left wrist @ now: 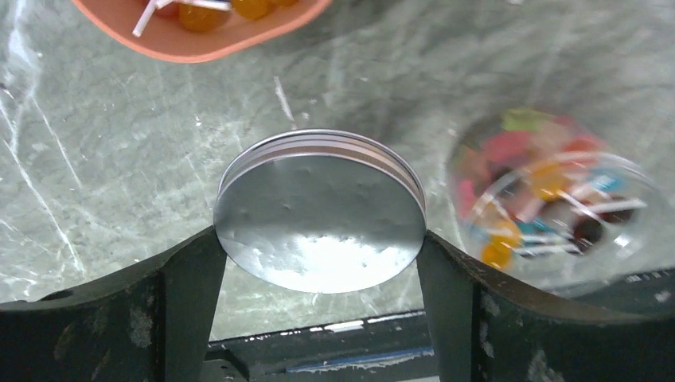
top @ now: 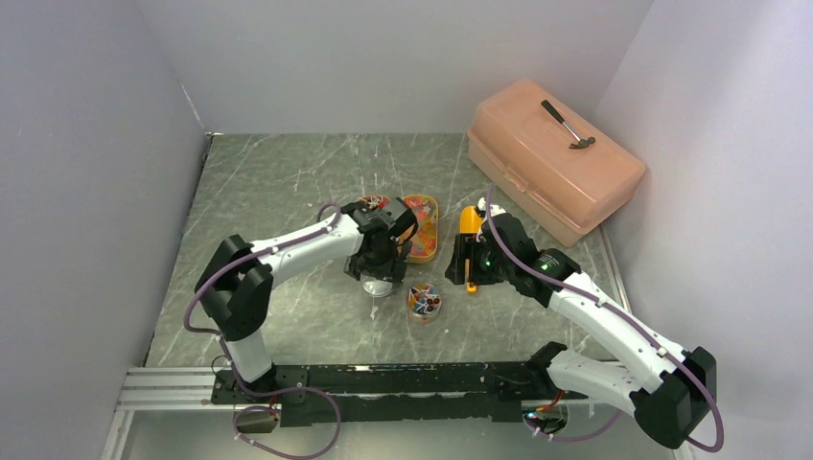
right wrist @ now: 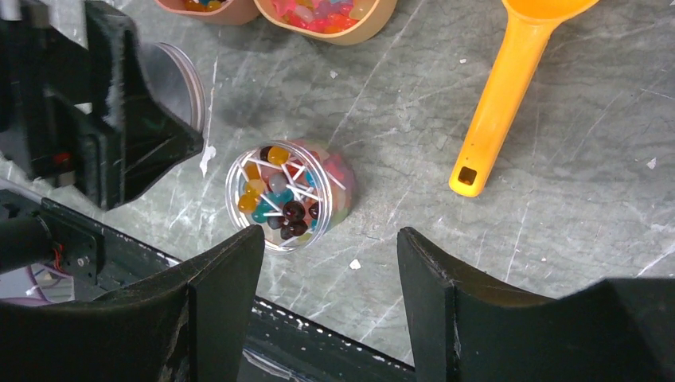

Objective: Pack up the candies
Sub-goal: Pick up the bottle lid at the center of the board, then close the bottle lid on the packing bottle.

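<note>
A small clear jar stands open on the table, filled with mixed candies; it also shows in the left wrist view. My left gripper is shut on a round silvery lid, held by its rim just above the table, left of the jar. From above, the left gripper and the lid are beside the jar. My right gripper is open and empty, above the table just right of the jar. More candies lie in an orange oval dish.
An orange plastic scoop lies on the table right of the jar, under my right arm. A second small dish sits behind my left gripper. A peach toolbox with a hammer on it stands at the back right.
</note>
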Robot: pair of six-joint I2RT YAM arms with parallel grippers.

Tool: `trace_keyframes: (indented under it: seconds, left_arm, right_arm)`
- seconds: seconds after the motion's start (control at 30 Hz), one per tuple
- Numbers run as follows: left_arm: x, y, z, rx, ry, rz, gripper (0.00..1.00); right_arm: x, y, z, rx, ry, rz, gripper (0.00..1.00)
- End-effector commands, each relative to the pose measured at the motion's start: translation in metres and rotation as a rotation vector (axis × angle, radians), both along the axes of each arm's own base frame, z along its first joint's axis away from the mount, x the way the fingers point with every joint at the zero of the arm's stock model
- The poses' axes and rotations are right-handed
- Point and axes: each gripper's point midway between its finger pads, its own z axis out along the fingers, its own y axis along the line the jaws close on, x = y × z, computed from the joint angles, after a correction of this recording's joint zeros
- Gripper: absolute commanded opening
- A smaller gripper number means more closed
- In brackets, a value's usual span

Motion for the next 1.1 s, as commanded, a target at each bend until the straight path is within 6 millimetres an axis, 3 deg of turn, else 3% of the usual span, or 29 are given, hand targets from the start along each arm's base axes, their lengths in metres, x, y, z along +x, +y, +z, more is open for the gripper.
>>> trace_keyframes:
  seconds: [0.0,0.17,0.3,0.6,1.07]
  left_arm:
    - [-0.009,-0.013,0.047,-0.026,-0.042,-0.089,0.69]
    - [-0.022,-0.039,0.069,-0.07,-0.02,-0.172,0.69]
    - [-0.031,-0.059,0.075,-0.083,-0.006,-0.23,0.69]
    - [-0.039,-0.08,0.05,-0.035,0.024,-0.26,0.7]
    - [-0.041,-0.09,0.029,-0.034,0.049,-0.247,0.71]
  right_arm:
    - [0.007,0.004,0.014,0.02,-0.049,0.014,0.66]
    - [0.004,0.001,0.014,0.017,-0.049,0.016,0.65]
    - [0.002,-0.005,0.014,0.002,-0.06,0.0,0.65]
    - [-0.003,-0.032,0.02,-0.032,-0.112,-0.097,0.66]
    - [-0.011,-0.049,0.033,-0.014,-0.16,-0.161,0.66]
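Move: The lid is already in my left hand, off the board. The open bottle of candies it goes to stands about 10 cm to the right and 4 cm back, its middle some 3 cm lower. The lollipop box lies straight ahead about 12 cm, the gummy box 13 cm ahead and 9 cm to the right, both around 4 cm lower. From my right hand the bottle is some 8 cm left, 4 cm back and 10 cm down. Keeping the lid pinched between my left fingers, I carry it right and up in an arc, about 8 cm across and 4 cm back, rising some 7 cm and then sinking about 4 to hover close over the bottle's mouth; my wrist turns clockwise some 15 degrees. Meanwhile my right hand draws away from the bottle, right and up. ##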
